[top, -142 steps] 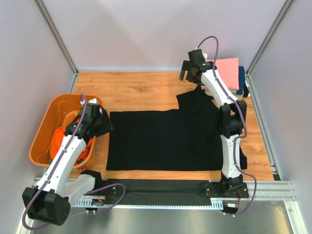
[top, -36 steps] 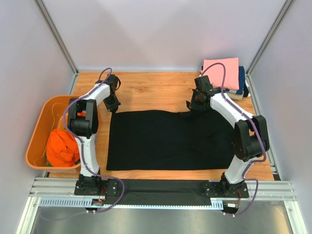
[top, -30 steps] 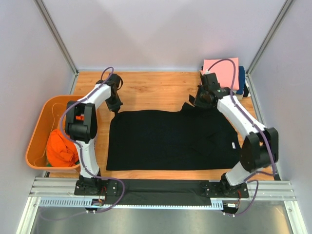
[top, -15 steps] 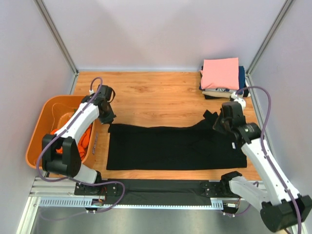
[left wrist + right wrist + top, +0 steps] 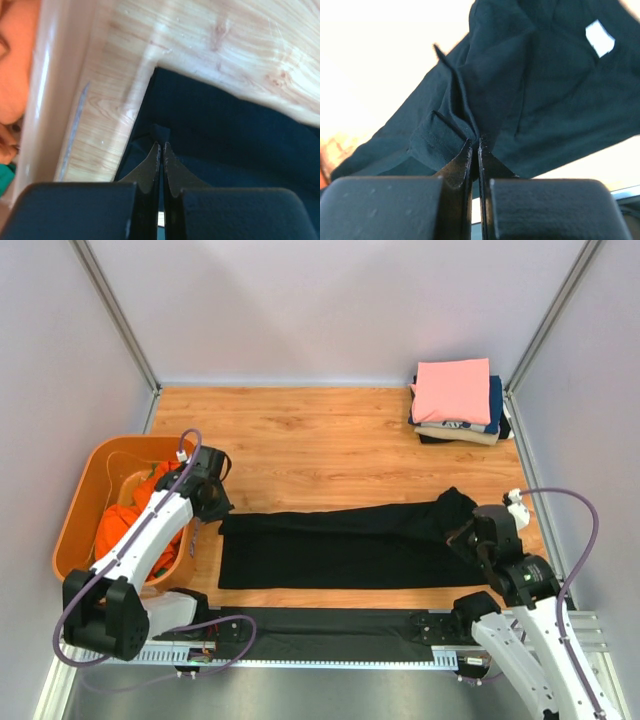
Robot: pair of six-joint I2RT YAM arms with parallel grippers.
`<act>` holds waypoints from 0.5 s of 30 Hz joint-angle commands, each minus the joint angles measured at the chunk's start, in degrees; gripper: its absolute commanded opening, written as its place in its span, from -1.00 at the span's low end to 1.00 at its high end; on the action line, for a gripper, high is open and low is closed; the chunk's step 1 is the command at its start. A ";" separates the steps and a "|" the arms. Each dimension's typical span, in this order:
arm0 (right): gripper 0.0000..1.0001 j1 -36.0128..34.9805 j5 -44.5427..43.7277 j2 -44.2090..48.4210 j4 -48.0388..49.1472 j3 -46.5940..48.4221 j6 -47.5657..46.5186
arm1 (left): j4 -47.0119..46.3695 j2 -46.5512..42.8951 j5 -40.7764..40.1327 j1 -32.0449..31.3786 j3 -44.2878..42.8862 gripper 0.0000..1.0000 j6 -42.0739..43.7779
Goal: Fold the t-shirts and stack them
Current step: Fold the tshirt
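Observation:
A black t-shirt point(image 5: 340, 540) lies as a long, narrow band across the near part of the wooden table. My left gripper point(image 5: 213, 502) is shut on its far-left corner, and the left wrist view shows the cloth point(image 5: 240, 130) pinched at the fingertips of that gripper point(image 5: 161, 145). My right gripper point(image 5: 468, 532) is shut on a bunched fold at the right end. In the right wrist view the gripper point(image 5: 474, 140) pinches the cloth point(image 5: 540, 75), which shows a white label point(image 5: 599, 37). A stack of folded t-shirts, pink point(image 5: 455, 388) on top, sits at the far right corner.
An orange tub point(image 5: 85, 502) stands at the left edge beside my left arm, with an orange t-shirt point(image 5: 125, 532) inside; its wall point(image 5: 50, 100) fills the left of the left wrist view. A metal rail point(image 5: 320, 625) runs along the near edge. Grey walls enclose the table.
Both grippers have drawn the shirt's far edge toward the near edge, and the wide black sheet now lies as a narrow band. Both arms have swung back toward their bases.

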State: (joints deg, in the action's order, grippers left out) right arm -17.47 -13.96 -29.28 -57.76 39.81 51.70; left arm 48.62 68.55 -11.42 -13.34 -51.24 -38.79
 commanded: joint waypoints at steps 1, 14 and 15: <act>-0.83 -0.28 1.82 4.57 -3.24 -5.43 11.64 | -0.19 -3.25 0.87 -0.72 2.10 -1.00 -1.55; 0.82 -0.10 0.77 0.58 5.98 -8.87 13.51 | -1.15 -8.71 2.46 -3.26 3.17 0.05 -1.56; 0.82 -0.19 0.77 -1.64 7.47 -9.05 13.16 | -1.77 -7.48 2.19 -3.79 2.99 0.04 -1.38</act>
State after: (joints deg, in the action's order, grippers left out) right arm -17.45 -11.92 -24.64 -57.69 30.81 64.64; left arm 48.56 58.72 -8.69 -15.79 -46.39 -40.62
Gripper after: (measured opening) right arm 0.910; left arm 0.523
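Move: Both my hands still pinch the folded-over edge of the black t-shirt. From my left hand, the shirt's near-left corner lies about 15 cm back, 3 cm left and 9 cm down, its far fold some 6 cm ahead; the orange bin's middle is roughly 28 cm left, about level. From my right hand, the near-right corner is around 9 cm back, 4 cm right and 13 cm down; the shirt stack stands 44 cm ahead, 3 cm left. I let go of the shirt's edge with both hands at the end of the pull towards my base. My right hand draws back nearly 3 cm while sinking about 4 cm towards the cloth, opens wide, then eases a little forward again, rolling slightly; my left hand backs off some 2.5 cm, drifting right, opens halfway and lifts about a centimetre. ##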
